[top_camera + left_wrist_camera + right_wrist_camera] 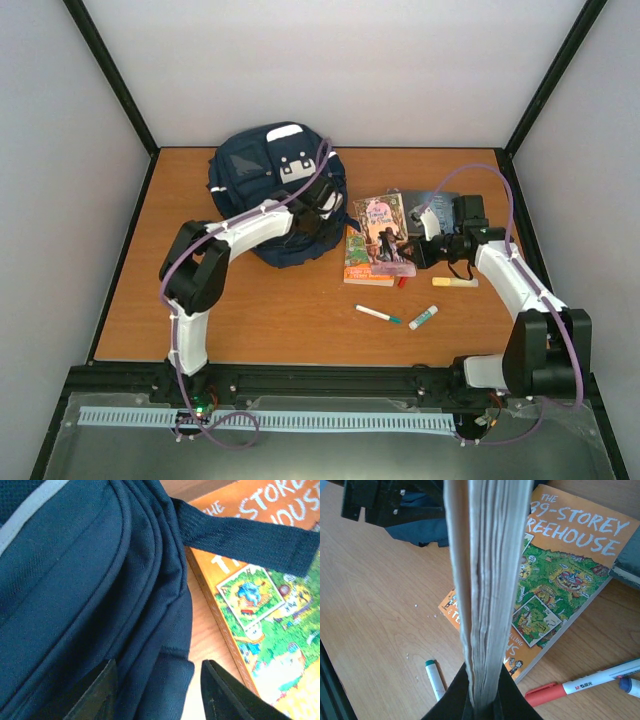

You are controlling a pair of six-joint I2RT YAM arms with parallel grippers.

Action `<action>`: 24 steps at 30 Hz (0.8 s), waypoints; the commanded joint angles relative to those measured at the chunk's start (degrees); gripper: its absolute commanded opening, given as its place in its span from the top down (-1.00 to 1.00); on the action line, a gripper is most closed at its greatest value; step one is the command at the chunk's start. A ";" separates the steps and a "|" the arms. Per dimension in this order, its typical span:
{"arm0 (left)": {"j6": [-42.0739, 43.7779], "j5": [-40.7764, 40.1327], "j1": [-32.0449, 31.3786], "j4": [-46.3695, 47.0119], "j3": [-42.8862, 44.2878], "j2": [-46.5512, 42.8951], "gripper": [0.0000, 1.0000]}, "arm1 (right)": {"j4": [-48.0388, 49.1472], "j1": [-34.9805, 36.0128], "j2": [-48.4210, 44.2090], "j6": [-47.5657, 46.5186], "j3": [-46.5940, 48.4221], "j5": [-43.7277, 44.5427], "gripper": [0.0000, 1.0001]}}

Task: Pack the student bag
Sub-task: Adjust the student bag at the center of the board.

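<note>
The student bag (270, 185), navy with white stripes, lies at the back middle of the table. My left gripper (320, 212) is at its right edge. In the left wrist view the jaws straddle a fold of the bag's fabric (172, 680). The left finger (95, 695) rests against the bag, and the right finger (225, 695) stands a little off the fold. My right gripper (420, 252) is shut on a pink-covered book (385, 232) held above the table. That book's page edges (490, 580) rise straight up from the jaws.
An orange Treehouse book (362, 268) lies flat beside the bag, with a dark strap (250, 537) across it. A green-capped marker (378, 315), a white stick (423, 318), a red marker (580, 685) and a yellow item (455, 282) lie nearby. A dark notebook (432, 203) sits behind.
</note>
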 commanded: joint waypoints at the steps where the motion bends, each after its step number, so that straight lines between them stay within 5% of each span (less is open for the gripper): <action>1: 2.48 -5.09 -0.99 -3.26 4.91 3.16 0.08 | 1.49 -0.42 0.39 -0.25 -0.06 -0.78 0.94; 5: 2.99 -9.69 -1.50 -5.87 6.87 5.23 0.27 | 1.31 -0.43 0.76 -0.27 -0.13 -1.22 0.94; 12: 2.19 -12.18 -1.55 -5.41 3.81 0.67 0.97 | 1.23 -0.44 1.92 0.34 -0.38 -2.13 0.95; 24: -12.16 -11.14 -2.24 -0.51 -18.47 -21.63 0.98 | 0.95 -0.38 1.98 1.05 -0.62 -4.79 0.95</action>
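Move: The left gripper is half open just above the loose side fold of the student bag, which lies about 1 cm ahead, 1 cm left and 2 cm below; the bag's middle is some 6 cm ahead and 9 cm left. The treehouse book lies about 10 cm to the right and 5 cm back, some 7 cm lower. From the right hand, holding the pink book, the fold is about 10 cm ahead, 18 cm left and 7 cm below. Ease the left gripper about 1 cm forward and down into the bag's side fold, rolling some 10 degrees so its left side rises, and shut the fingers to pinch the navy cloth. Then draw the fold about 5 cm back and 5 cm left, away from the treehouse book, lifting some 3 cm. Keep the pink book gripped in the nearly still right hand. ##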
